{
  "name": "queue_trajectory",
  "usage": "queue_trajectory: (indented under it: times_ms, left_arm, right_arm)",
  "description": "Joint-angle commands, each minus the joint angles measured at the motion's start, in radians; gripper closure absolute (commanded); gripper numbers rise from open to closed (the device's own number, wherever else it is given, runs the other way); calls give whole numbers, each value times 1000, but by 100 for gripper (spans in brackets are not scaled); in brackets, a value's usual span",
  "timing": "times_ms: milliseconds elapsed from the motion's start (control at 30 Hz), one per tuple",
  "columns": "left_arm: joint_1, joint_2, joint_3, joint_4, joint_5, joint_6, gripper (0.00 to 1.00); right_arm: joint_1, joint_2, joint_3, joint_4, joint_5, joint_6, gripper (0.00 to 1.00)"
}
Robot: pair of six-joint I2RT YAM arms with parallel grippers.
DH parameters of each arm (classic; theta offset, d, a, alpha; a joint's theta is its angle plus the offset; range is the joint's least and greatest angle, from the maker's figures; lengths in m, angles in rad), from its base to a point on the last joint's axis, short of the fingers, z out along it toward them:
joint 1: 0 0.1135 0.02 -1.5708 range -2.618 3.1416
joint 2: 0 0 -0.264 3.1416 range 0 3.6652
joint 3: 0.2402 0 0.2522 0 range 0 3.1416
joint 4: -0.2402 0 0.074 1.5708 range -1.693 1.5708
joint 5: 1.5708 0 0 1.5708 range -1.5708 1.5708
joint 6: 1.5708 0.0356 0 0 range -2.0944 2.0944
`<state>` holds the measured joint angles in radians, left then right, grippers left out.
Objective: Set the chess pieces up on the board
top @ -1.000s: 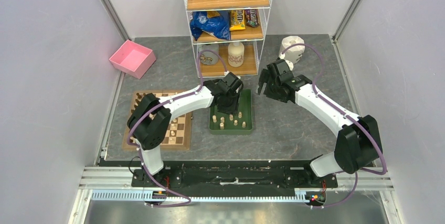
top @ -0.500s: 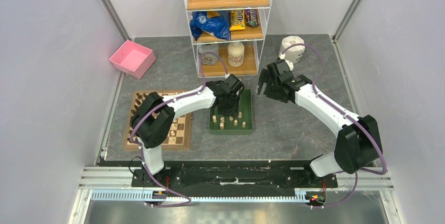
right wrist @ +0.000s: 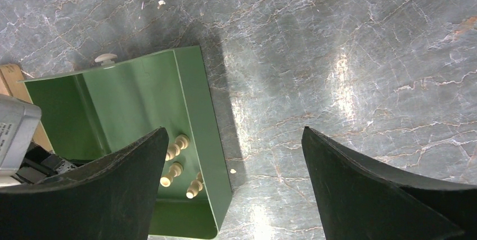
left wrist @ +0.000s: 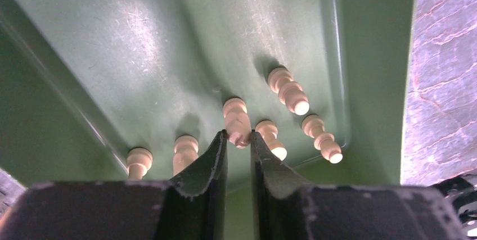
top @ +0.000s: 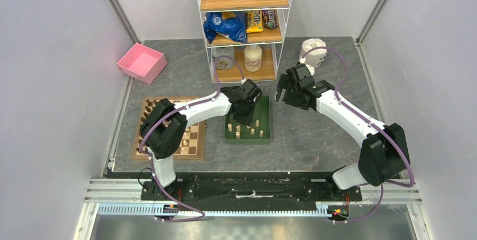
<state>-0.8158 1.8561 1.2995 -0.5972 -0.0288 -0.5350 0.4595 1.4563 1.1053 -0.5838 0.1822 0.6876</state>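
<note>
My left gripper (left wrist: 239,137) reaches down into the green tray (left wrist: 371,54), its jaws shut on the head of a standing cream chess piece (left wrist: 236,117). Several more cream chess pieces (left wrist: 288,89) stand around it in the tray's near corner. From above, the left gripper (top: 246,117) hangs over the tray (top: 265,117), and the board (top: 194,141) lies to the left with dark pieces (top: 148,105) along its far edge, partly hidden by the arm. My right gripper (right wrist: 233,133) is open over the bare table right of the tray (right wrist: 191,88), holding nothing.
A wire shelf (top: 244,21) with snacks and bottles stands behind the tray. A pink bin (top: 142,62) sits at the back left and a white roll (top: 313,51) at the back right. Walls close in both sides.
The left jaws have narrowed onto the cream piece in the tray. The left wrist dropped a little earlier. The right arm has stayed where it was.
</note>
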Motion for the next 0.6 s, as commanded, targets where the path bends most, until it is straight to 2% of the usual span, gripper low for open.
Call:
queue_trajectory:
  times_ms: [0, 133, 400, 567]
  left_arm:
    - [-5, 1, 47, 2, -14, 1, 84]
    - [-5, -49, 58, -6, -45, 5, 90]
    - [6, -154, 164, -115, -161, 42, 92]
    - [74, -236, 163, -154, -198, 52, 92]
  right_arm:
    - [-6, -20, 1, 18, 24, -5, 3]
    - [-5, -18, 1, 18, 24, -7, 3]
    - [-6, -14, 10, 18, 11, -5, 3]
    - [-5, -13, 8, 20, 5, -6, 3]
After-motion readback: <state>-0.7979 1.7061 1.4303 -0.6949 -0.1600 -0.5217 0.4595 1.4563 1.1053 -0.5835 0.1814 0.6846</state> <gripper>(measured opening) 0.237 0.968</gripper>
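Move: The left hand already pinches a pale pawn by its head in the green tray. The chess board's middle lies about 28 cm to its left, 1 cm back and 2 cm lower. Two pawns stand beside it in the tray: one 3 cm right and 1 cm ahead, another 4 cm left and 1 cm back. From the right hand the board's middle is some 43 cm left, 8 cm back and 10 cm below. Keeping its pinch on the pawn's head, the left hand lifts the pawn from among its neighbours off the tray floor, slowly at first, then fast. It rises about 9 cm and drifts 3 to 4 cm forward, the fingertips swinging outward by some 10 degrees as it goes. ##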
